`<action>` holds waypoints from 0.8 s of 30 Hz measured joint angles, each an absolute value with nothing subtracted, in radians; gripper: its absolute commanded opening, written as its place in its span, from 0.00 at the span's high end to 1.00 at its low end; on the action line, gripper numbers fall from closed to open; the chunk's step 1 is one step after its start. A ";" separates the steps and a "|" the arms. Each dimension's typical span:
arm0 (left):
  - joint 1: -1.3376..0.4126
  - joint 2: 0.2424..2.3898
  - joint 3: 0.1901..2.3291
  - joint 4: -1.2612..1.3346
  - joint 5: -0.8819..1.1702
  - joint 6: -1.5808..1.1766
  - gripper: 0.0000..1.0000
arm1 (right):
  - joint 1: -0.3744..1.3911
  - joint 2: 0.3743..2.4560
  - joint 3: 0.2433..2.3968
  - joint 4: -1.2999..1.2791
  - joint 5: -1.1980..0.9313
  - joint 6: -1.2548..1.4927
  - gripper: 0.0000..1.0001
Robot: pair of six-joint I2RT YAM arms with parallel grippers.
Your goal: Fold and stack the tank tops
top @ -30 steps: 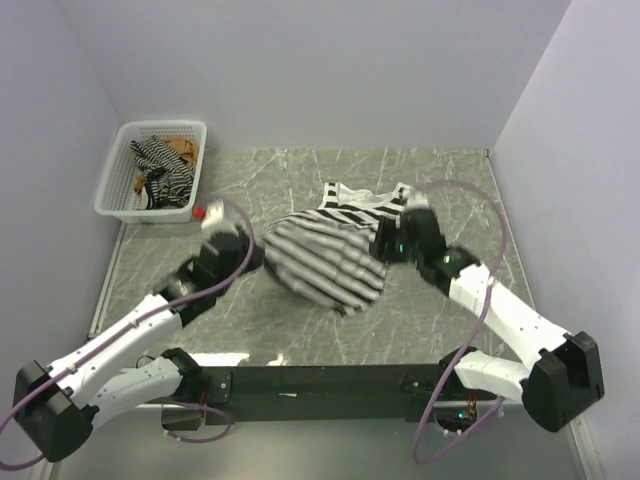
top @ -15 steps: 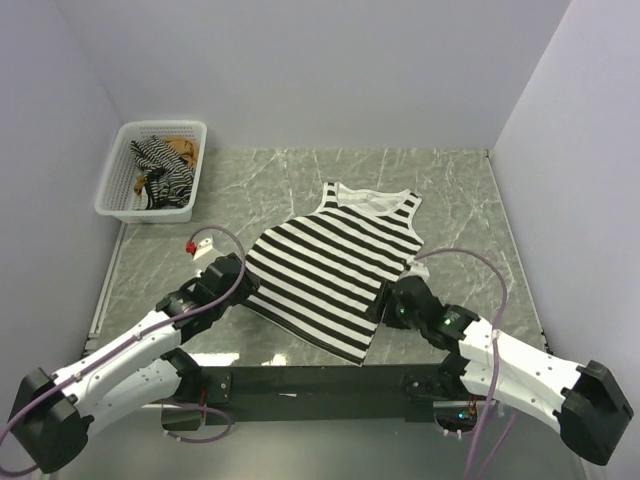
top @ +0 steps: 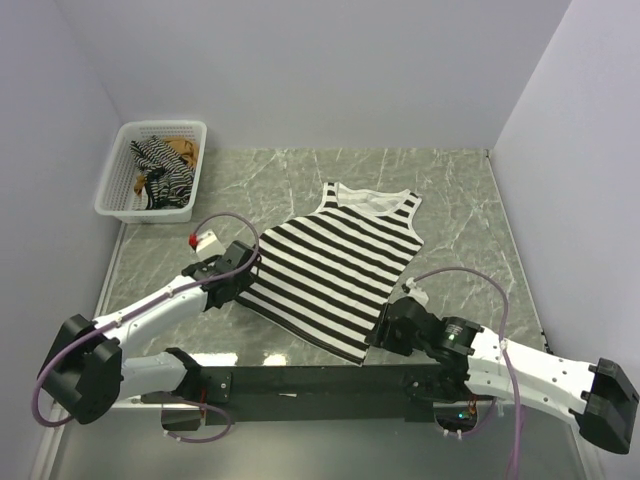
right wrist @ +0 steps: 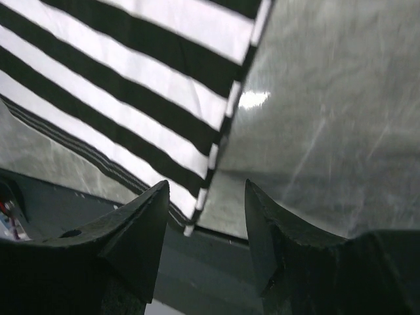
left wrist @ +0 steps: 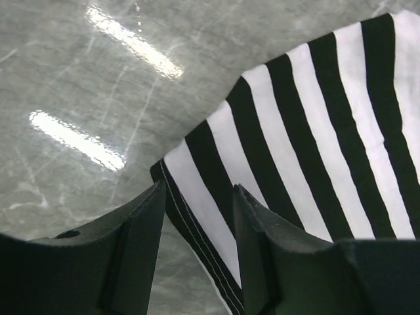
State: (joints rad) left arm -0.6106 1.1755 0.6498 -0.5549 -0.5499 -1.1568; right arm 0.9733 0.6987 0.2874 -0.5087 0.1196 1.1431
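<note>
The black-and-white striped tank top (top: 335,262) lies spread flat on the marble table, neck toward the back wall. My left gripper (top: 245,268) stands open at its left hem corner. In the left wrist view the tank top's hem (left wrist: 197,216) lies flat on the table between the parted fingers of that gripper (left wrist: 197,190). My right gripper (top: 385,325) is open at the near right hem corner. The right wrist view shows this gripper (right wrist: 207,187) just above the striped tank top (right wrist: 131,85), whose corner reaches the table's near edge. Two more tank tops, a thin-striped one (top: 160,165) and a tan one (top: 182,147), sit in the basket.
A white mesh basket (top: 117,198) stands at the back left of the table. The black mounting rail (top: 320,380) runs along the near edge between the arm bases. Grey walls close the table at the back and on both sides.
A second ago both grippers held the striped top bunched above the table. It now lies spread flat; both grippers have drawn toward the near edge and let go of it.
</note>
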 measured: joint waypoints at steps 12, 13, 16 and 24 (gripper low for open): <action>-0.508 1.175 0.612 -0.540 -0.548 -1.154 0.49 | 1.121 0.845 0.318 -0.476 0.113 1.244 0.44; -0.504 1.175 0.611 -0.537 -0.546 -1.148 0.49 | 1.132 0.856 0.321 -0.470 0.114 1.251 0.44; -0.493 1.175 0.611 -0.522 -0.541 -1.135 0.49 | 1.164 0.903 0.341 -0.459 0.119 1.263 0.44; -0.479 1.173 0.611 -0.476 -0.505 -1.111 0.49 | 1.200 1.026 0.411 -0.490 0.128 1.255 0.50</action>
State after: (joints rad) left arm -0.4789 1.1728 0.6109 -0.4763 -0.5053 -1.1110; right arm 1.2003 1.0264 0.4114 -0.4900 0.1276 1.2549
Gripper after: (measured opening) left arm 0.509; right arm 0.525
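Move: The hem of the spread, striped tank top has one corner near each hand. The right corner lies about 5 cm back and 3 cm left of the right hand, 4 cm below; the left corner is some 3 cm left and 2 cm back of the left hand, 6 cm below. From the right hand, the tank top's middle is about 13 cm ahead and 9 cm left, its neck opening 30 cm ahead and 1 cm left. Back first, then left as well, the right hand sinks slightly and goes about 5 cm to the right hem corner, tipping and turning counter-clockwise a little until the corner shows between its open fingertips. Left by some 3 cm, dipping about 1 cm, the left hand comes over its own hem corner, then eases roughly 1 cm forward, its fingers still open. ##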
